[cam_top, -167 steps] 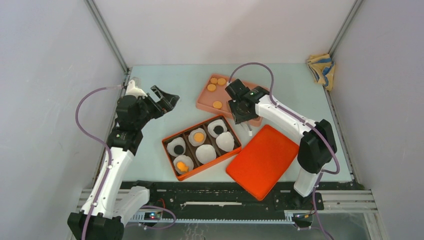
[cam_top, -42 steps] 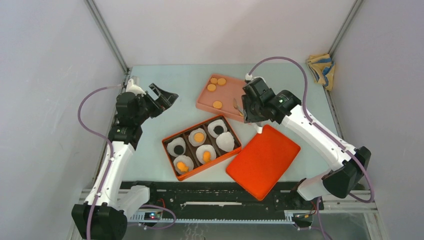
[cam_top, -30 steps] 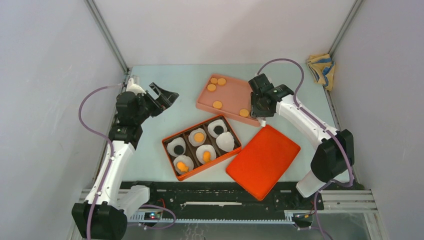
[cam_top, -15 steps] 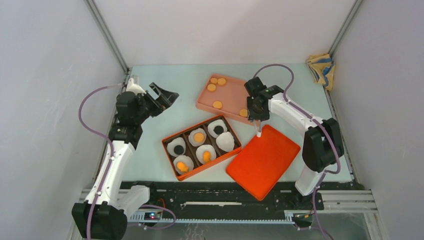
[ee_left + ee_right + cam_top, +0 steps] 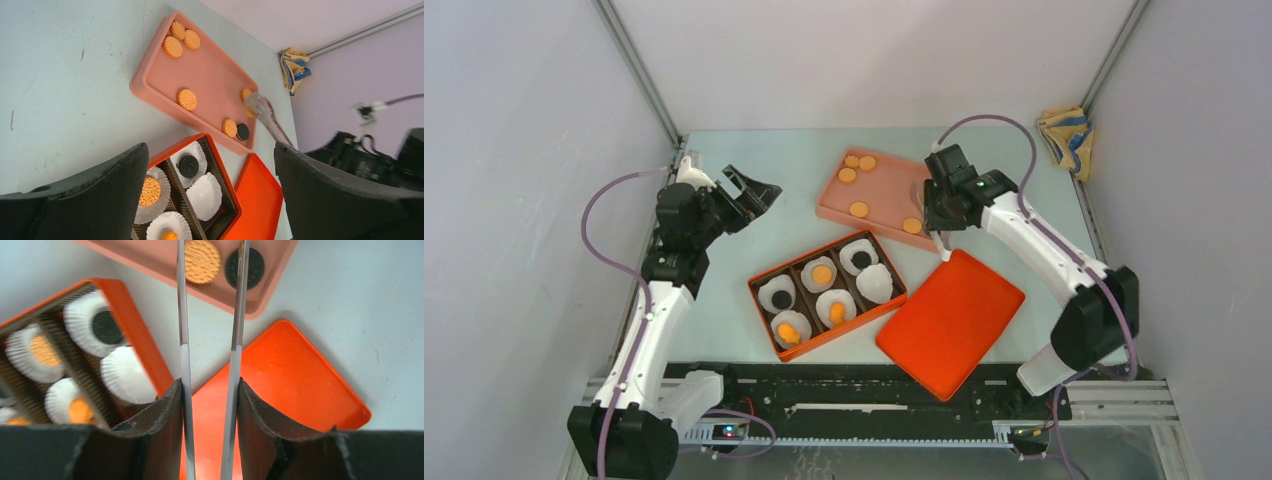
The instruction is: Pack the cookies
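Observation:
Several orange cookies [image 5: 859, 209] and one black cookie [image 5: 244, 267] lie on the pink tray [image 5: 884, 185]. The orange box [image 5: 757, 285] holds six white paper cups. Three cups carry orange cookies [image 5: 822, 272] and two carry black ones [image 5: 861, 259]. My right gripper [image 5: 210, 390] is shut on thin metal tongs [image 5: 235, 365], hovering over the tray's near right corner [image 5: 936, 215]. The tong arms stand apart with an orange cookie [image 5: 202, 261] between them; their tips run out of view. My left gripper [image 5: 210, 165] hangs open and empty at the left [image 5: 754, 195].
The box's flat orange lid [image 5: 951, 320] lies to the right of the box, under the right arm. A crumpled yellow and blue cloth [image 5: 1064, 135] sits in the back right corner. Grey walls close in the table on three sides.
A cookie has been added to the box's front middle cup. In the last second the right gripper swung with the tongs near the tray's right corner and squeezed them slightly. The left arm stayed still.

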Controlling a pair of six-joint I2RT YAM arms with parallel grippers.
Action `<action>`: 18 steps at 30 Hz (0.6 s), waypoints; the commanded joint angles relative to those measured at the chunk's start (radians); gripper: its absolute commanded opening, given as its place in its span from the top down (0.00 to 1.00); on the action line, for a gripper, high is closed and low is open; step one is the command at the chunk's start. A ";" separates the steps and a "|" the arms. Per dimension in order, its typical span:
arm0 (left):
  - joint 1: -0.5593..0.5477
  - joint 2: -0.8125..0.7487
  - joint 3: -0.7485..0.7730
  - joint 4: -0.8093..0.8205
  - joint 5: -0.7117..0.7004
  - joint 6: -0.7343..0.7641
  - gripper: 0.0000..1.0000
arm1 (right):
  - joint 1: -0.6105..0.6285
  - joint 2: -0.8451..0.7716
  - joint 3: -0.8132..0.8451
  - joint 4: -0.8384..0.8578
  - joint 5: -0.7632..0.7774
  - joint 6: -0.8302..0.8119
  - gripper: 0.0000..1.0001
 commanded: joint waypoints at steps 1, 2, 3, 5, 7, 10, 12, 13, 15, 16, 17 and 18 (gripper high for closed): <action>0.008 -0.012 0.035 0.035 0.006 -0.014 0.00 | 0.058 -0.146 0.074 0.011 -0.032 -0.015 0.83; 0.008 -0.011 0.036 0.034 0.005 -0.015 0.00 | 0.068 -0.159 0.080 -0.006 -0.049 -0.015 0.83; 0.008 -0.009 0.036 0.034 0.005 -0.016 0.00 | 0.088 -0.171 0.081 -0.020 -0.065 -0.016 0.83; 0.009 -0.007 0.036 0.033 0.002 -0.016 0.00 | 0.123 -0.195 0.074 -0.046 -0.105 -0.016 0.83; 0.008 -0.003 0.035 0.032 0.001 -0.018 0.00 | 0.199 -0.217 0.055 -0.060 -0.131 -0.018 0.83; 0.009 0.004 0.037 0.035 0.014 -0.019 0.00 | 0.324 -0.230 0.018 -0.096 -0.139 -0.006 0.83; 0.009 0.003 0.035 0.034 0.022 -0.019 0.00 | 0.399 -0.232 -0.011 -0.128 -0.115 0.017 0.82; 0.008 0.000 0.035 0.034 0.023 -0.018 0.00 | 0.428 -0.232 -0.029 -0.139 -0.107 0.028 0.82; 0.010 -0.006 0.031 0.034 0.023 -0.017 0.00 | 0.474 -0.242 -0.070 -0.146 -0.090 0.056 0.82; 0.009 -0.009 0.030 0.034 0.022 -0.018 0.00 | 0.488 -0.247 -0.090 -0.145 -0.088 0.068 0.82; 0.009 -0.011 0.029 0.034 0.022 -0.018 0.00 | 0.499 -0.253 -0.106 -0.146 -0.080 0.080 0.82; 0.010 -0.012 0.031 0.034 0.025 -0.019 0.00 | 0.506 -0.259 -0.123 -0.146 -0.073 0.092 0.82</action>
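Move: The right hand grips tongs with a tan cookie already lifted in their tips. The empty paper cup in the box lies some 12 cm back and 13 cm left of that hand, roughly 14 cm below. The black cookie's cup is about 5 cm ahead of that cup and 3 cm left; the orange star cookie's cup is 6 cm behind it and 8 cm left. From the left hand, the empty cup is about 12 cm back, 22 cm right and 26 cm down. Still pinching the tongs with the tan cookie held in their tips, the right hand carries them from the tray to the box's empty cup. It rises about 8 cm while starting back and left, then sweeps on and sinks some 5 cm, ending about 16 cm back and 10 cm left, turned some 30 degrees counter-clockwise. ##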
